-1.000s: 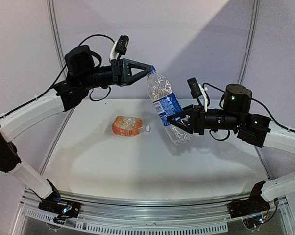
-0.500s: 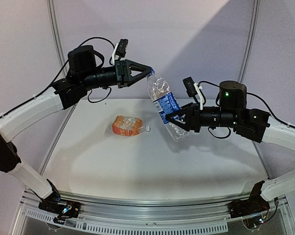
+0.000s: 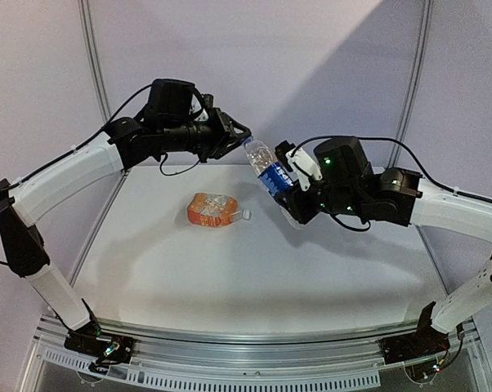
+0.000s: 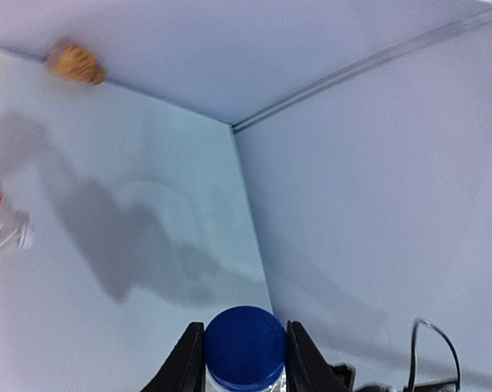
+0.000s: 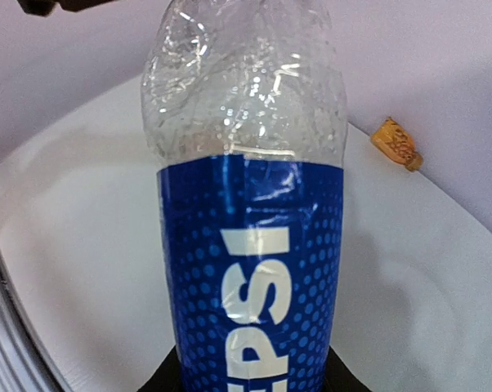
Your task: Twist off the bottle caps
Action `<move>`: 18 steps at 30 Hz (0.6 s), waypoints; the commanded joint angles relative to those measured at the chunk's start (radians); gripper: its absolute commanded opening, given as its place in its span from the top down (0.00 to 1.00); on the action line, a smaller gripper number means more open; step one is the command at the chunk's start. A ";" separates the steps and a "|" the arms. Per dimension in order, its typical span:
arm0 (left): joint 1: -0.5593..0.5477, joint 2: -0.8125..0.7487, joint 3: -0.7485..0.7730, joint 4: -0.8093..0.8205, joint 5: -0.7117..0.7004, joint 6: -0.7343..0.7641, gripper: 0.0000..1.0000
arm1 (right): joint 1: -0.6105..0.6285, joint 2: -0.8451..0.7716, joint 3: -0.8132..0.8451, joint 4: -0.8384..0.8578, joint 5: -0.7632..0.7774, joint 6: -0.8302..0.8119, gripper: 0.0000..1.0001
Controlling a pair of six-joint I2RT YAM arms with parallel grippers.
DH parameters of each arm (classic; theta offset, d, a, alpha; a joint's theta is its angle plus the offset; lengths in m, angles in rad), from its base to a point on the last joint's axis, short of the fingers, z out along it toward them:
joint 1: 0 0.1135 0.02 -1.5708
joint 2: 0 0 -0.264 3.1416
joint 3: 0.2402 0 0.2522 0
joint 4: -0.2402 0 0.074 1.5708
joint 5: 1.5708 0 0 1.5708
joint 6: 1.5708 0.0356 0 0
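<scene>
A slim clear bottle (image 3: 266,167) with a blue label hangs tilted in the air above the back of the table. My left gripper (image 3: 244,140) is shut on its dark blue cap (image 4: 245,343), one finger on each side. My right gripper (image 3: 288,200) is shut on the lower body of the bottle (image 5: 250,245), on the lower part of the label. The wider orange bottle (image 3: 213,209) lies on its side on the table to the left, its white cap (image 3: 247,214) pointing right, with neither gripper near it. It also shows at the left edge of the left wrist view, as does the white cap (image 4: 21,235).
A small orange-brown object (image 5: 397,143) lies near the back wall; the left wrist view shows the same object (image 4: 76,63). Grey walls with metal posts close the table (image 3: 230,278) behind and at the sides. A metal rail runs along the front edge.
Both wrists have turned and the arms have drawn closer. The bottle has tipped further over and sunk lower, still held at the cap and the body. The orange bottle has not moved.
</scene>
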 commanded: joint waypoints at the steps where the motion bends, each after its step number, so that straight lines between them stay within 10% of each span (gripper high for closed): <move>1: -0.078 0.065 0.064 -0.290 -0.049 -0.103 1.00 | 0.039 0.068 0.049 -0.054 0.304 -0.140 1.00; 11: -0.080 0.063 0.051 -0.249 -0.035 -0.121 0.94 | 0.042 0.063 0.027 -0.040 0.274 -0.113 1.00; 18: -0.079 -0.024 -0.074 -0.078 -0.036 -0.100 0.35 | 0.040 0.038 -0.005 -0.025 0.253 -0.068 1.00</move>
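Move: The blue cap is already between my left fingertips. The Pepsi bottle's middle lies about 7 cm right of that hand, 4 cm back and 7 cm lower. The orange bottle lies on the table some 16 cm ahead of my left hand, 12 cm left and 33 cm below; the brown bottle is 43 cm ahead, 7 cm right and equally low. From my right hand, still gripping the label, the cap is about 5 cm ahead, 9 cm left and 10 cm up. I finish the twist with both hands sinking together: my left keeps its pinch on the cap, dropping about 4 cm while its fingers tip down and swing counter-clockwise, and my right keeps the bottle, dropping 2.5 cm and rolling its left side down some 15 degrees. Both pause; then my left fingers open, letting go of the cap, as that hand eases slightly back and down. ##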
